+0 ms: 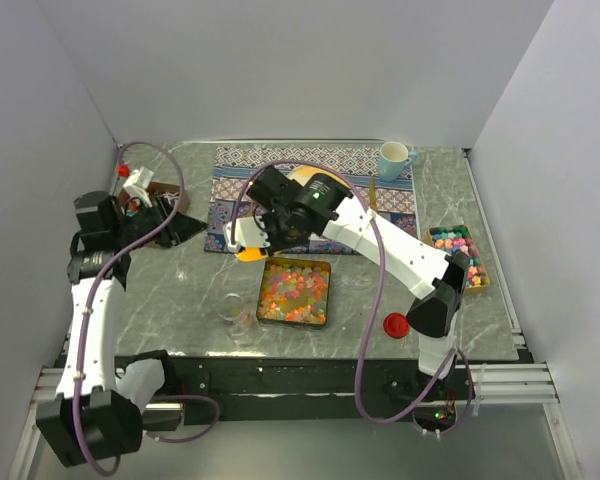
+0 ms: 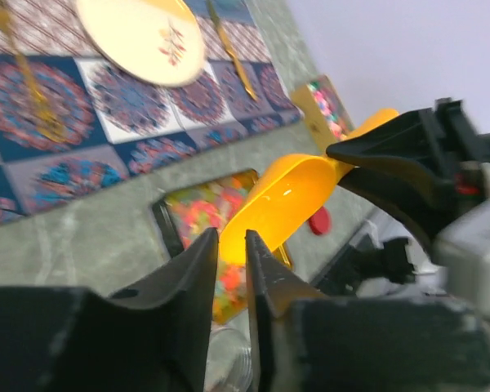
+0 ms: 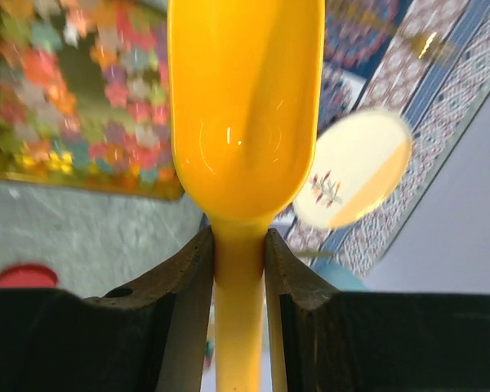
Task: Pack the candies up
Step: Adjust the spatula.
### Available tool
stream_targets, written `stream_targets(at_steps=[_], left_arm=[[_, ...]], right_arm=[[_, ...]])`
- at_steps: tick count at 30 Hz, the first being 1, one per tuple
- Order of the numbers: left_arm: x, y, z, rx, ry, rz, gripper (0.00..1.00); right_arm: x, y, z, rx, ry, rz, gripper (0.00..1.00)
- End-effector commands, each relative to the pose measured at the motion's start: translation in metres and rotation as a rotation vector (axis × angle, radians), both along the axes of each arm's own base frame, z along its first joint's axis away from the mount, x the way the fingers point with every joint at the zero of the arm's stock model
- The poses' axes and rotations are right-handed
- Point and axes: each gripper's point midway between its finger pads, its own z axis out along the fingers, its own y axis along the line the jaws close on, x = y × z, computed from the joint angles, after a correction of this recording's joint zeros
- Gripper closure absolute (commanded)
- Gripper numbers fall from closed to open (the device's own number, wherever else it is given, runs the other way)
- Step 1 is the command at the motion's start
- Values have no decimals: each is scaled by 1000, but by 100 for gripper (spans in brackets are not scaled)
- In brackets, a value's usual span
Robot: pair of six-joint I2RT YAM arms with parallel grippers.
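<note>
The candies (image 1: 294,290) are a mixed pink, orange, yellow and green heap in a dark square tin (image 1: 263,318) at mid-table; the left wrist view shows the candies (image 2: 198,211) too. My right gripper (image 1: 248,238) is shut on the handle of a yellow scoop (image 3: 245,106), whose bowl is empty and hangs over the tin's far-left corner, with candies (image 3: 73,98) below. A clear glass jar (image 1: 238,315) stands left of the tin. My left gripper (image 1: 185,228) hovers left of the mat; its jaws (image 2: 231,237) keep a narrow gap with nothing between them.
A red lid (image 1: 395,323) lies right of the tin. A patterned placemat (image 1: 370,205) at the back carries a cream plate (image 2: 139,37) and gold cutlery. A pale mug (image 1: 393,160) stands at the back right. A wooden tray of coloured sweets (image 1: 458,255) sits at the right edge.
</note>
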Motion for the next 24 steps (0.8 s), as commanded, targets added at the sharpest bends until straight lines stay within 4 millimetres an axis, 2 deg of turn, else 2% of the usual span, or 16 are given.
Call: stream_targets(at_steps=[1,2,3,10,14,17,19,22,23,24], left_arm=[[-4,-27,17,-9,-51,-128,82],[-1,-29,16,-2,-44,-125,90],[1,-35,13,-13,-24,-143,93],[21,-33,2,-24,18,-109,94],[31,-30,-14,-27,53,-76,96],[35,-31,-18,-43,63,-73,97],[38,-31,-21,-42,69,-65,98],[45,-30,-16,-36,53,-62,98],[49,-29,-6,-33,26,-59,98],[54,-29,-3,-27,19,-63,98]], right_arm=[[-4,49,51,285,8,-1,100],[-2,54,54,310,16,-15,100],[-1,61,65,356,8,-14,100],[-7,68,85,465,27,-26,100],[-29,73,120,618,149,17,100],[-42,73,151,722,197,45,100],[-43,72,166,784,220,45,100],[-41,64,166,803,259,-16,100],[-37,59,165,806,266,-42,100],[-33,55,158,801,288,-65,100]])
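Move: The right gripper already holds the spatula near its neck; the bowl's middle lies roughly 7 cm to this hand's left, 1 cm back and level with it. The candy tray is about 6 cm back and directly beneath, 23 cm down; the plate is 15 cm ahead, 4 cm right, 24 cm down. From the left hand the bowl is about 8 cm right, 2 cm back and 4 cm below; the fork is 14 cm ahead, 10 cm right, 27 cm down. Shut the part-open left fingers while moving them about 3.5 cm right to the free end of the spatula's bowl, then ease them some 3 cm forward, closed and touching the bowl's rim. Keep the right grip on the spatula and lift that hand nearly 10 cm, shifting 5 to 6 cm left and swinging its downward fingers some 30 degrees up towards the left gripper. ##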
